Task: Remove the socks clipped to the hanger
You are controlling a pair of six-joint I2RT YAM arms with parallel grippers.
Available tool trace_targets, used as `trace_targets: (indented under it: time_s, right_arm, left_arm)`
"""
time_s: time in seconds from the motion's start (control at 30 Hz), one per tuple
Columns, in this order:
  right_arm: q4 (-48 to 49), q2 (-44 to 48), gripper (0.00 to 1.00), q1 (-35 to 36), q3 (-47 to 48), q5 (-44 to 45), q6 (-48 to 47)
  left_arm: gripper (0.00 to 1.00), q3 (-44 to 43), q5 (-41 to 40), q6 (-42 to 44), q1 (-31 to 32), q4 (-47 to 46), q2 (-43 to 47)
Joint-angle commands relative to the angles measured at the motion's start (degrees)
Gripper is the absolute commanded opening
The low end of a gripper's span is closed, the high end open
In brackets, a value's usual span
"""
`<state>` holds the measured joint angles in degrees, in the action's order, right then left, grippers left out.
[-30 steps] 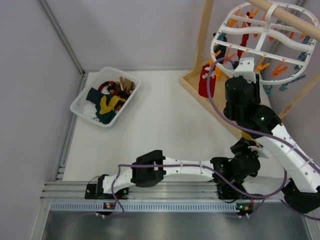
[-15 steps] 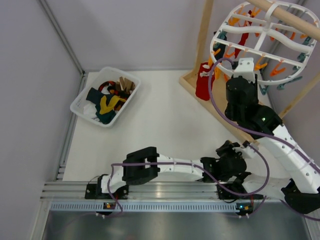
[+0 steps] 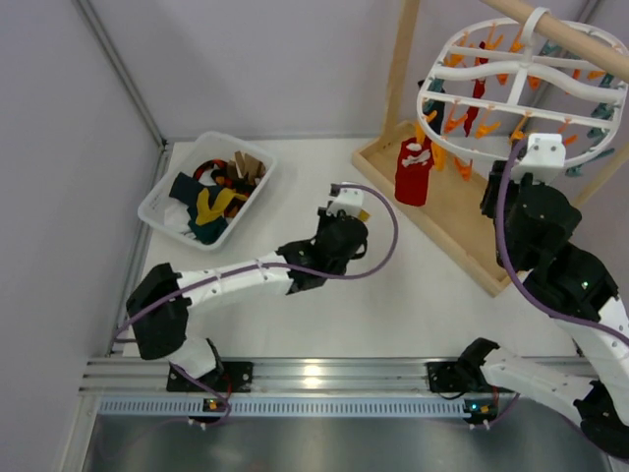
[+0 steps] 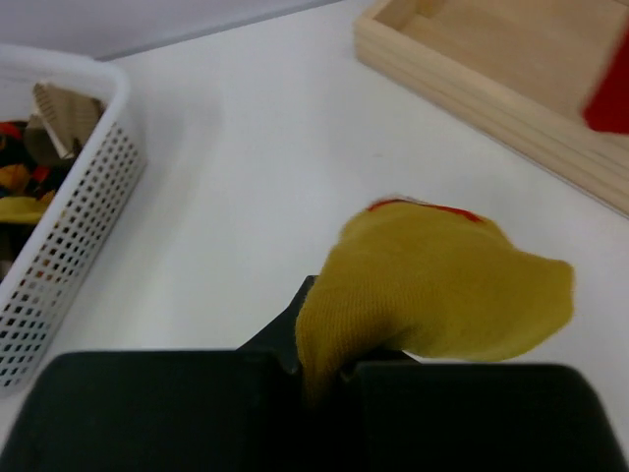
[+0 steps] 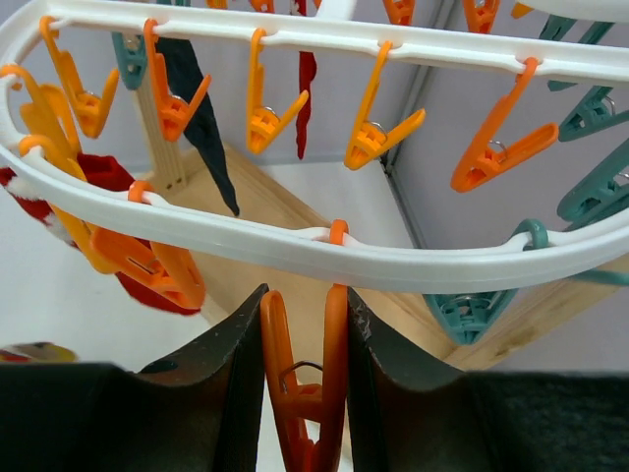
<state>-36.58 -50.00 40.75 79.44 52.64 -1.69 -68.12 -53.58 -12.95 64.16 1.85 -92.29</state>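
The white oval hanger (image 3: pixel 521 84) hangs from the wooden stand at the back right, with many orange and teal clips. A red sock (image 3: pixel 413 172) hangs from its left side. In the right wrist view the hanger rim (image 5: pixel 295 241) crosses the frame, with a navy sock (image 5: pixel 201 118) and the red sock (image 5: pixel 108 177) clipped beyond it. My right gripper (image 5: pixel 305 383) is shut on an orange clip (image 5: pixel 310 393) under the rim; it also shows in the top view (image 3: pixel 543 152). My left gripper (image 3: pixel 344 211) is shut on a mustard yellow sock (image 4: pixel 432 285) above mid-table.
A white perforated basket (image 3: pixel 162 206) with several socks stands at the back left; its wall shows in the left wrist view (image 4: pixel 88 197). The wooden stand's base tray (image 3: pixel 442 226) lies under the hanger, and its post rises beside the red sock.
My left arm has swung from near the right arm's base out to mid-table, carrying the yellow sock. My right gripper has stayed at about the same place on the hanger rim.
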Motion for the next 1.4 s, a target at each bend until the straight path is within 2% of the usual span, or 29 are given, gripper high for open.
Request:
trace_targets:
  time_s: [0.0, 0.2, 0.37, 0.53, 0.7, 0.93, 1.0, 1.03, 1.1, 1.13, 1.17, 1.23, 1.27, 1.37]
  right_arm:
    - [0.71, 3.5, 0.03, 0.47, -2.53, -3.25, 0.73]
    - [1.16, 7.63, 0.01, -0.23, -6.31, -3.42, 1.34]
    - [1.68, 10.09, 0.01, -0.85, -8.42, -3.6, 3.8]
    - [2.65, 8.96, 0.01, -1.46, -7.9, -1.85, 2.49]
    - [3.79, 7.37, 0.02, -2.78, -6.93, -1.14, 2.31]
    - [4.41, 6.15, 0.05, -6.38, -7.89, -5.78, 2.83]
    - [4.32, 5.62, 0.05, -11.01, -8.42, -12.01, 4.06]
    - [5.28, 5.44, 0.05, -13.22, -9.64, -16.47, 4.41]
    - [7.48, 5.87, 0.06, -19.0, -11.58, -20.37, 4.86]
    - [9.23, 6.4, 0.06, -20.52, -13.15, -21.08, 5.12]
    - [9.5, 6.32, 0.06, -21.41, -13.52, -21.7, 5.3]
    - [9.24, 5.71, 0.07, -22.38, -13.17, -22.49, 5.74]
    - [9.07, 5.7, 0.09, -22.56, -13.0, -22.84, 6.08]
    - [7.49, 5.0, 0.15, -24.75, -11.59, -23.64, 6.96]
  left_arm:
    - [0.0, 4.65, 3.38, -6.82, -5.26, 4.21, 7.71]
    - [0.0, 5.98, 8.75, -9.63, -22.04, 9.13, 13.09]
    - [0.0, 2.56, 15.52, -11.04, -34.78, 11.69, 12.76]
    - [0.0, -3.68, 17.37, -9.64, -40.33, 13.7, 8.1]
    - [0.0, -8.34, 19.57, -12.27, -46.49, 16.08, 3.01]
    - [0.0, -11.25, 20.36, -15.95, -54.92, 18.45, -2.19]
    - [0.08, -11.51, 21.58, -16.75, -56.33, 18.45, -4.2]
    - [0.16, -12.12, 25.33, -17.1, -57.99, 18.28, -5.17]
    - [0.22, -13.35, 29.39, -17.11, -59.5, 18.37, -8.68]
    - [0.4, -13.71, 32.2, -17.54, -60.29, 18.37, -9.65]
    - [0.52, -14.06, 32.83, -17.9, -60.47, 18.45, -10.97]
    - [0.69, -14.15, 34.06, -18.69, -60.56, 18.45, -11.68]
    - [0.98, -14.32, 34.24, -18.86, -60.56, 18.37, -11.86]
    - [0.98, -14.41, 36.78, -18.78, -60.56, 18.28, -11.08]
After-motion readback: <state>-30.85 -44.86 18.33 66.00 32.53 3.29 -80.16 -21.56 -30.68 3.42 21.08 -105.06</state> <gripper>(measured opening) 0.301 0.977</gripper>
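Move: The left hand, already holding the yellow sock, has the white basket's middle some 17 cm ahead, 34 cm to its left and 16 cm below. In the basket, the earlier yellow sock lies about 15 cm ahead and 33 cm left of the hand, and the brown striped socks 21 cm ahead and 26 cm left. From the right hand, still gripping an orange clip on the hanger rim, the basket's middle is roughly 22 cm ahead, 55 cm left and 37 cm lower. The left hand swings the yellow sock quickly left and forward over the basket, about 34 cm left and 17 cm ahead at nearly constant height, turning some 40 degrees counter-clockwise, then tips its fingers down and sinks about 10 cm towards the pile, opening wide to let the sock go. The right hand meanwhile keeps its pinch on the orange clip, first easing back a couple of centimetres, then drawing the hanger rim down about 6 cm and rightward and pushing it a little forward again. ##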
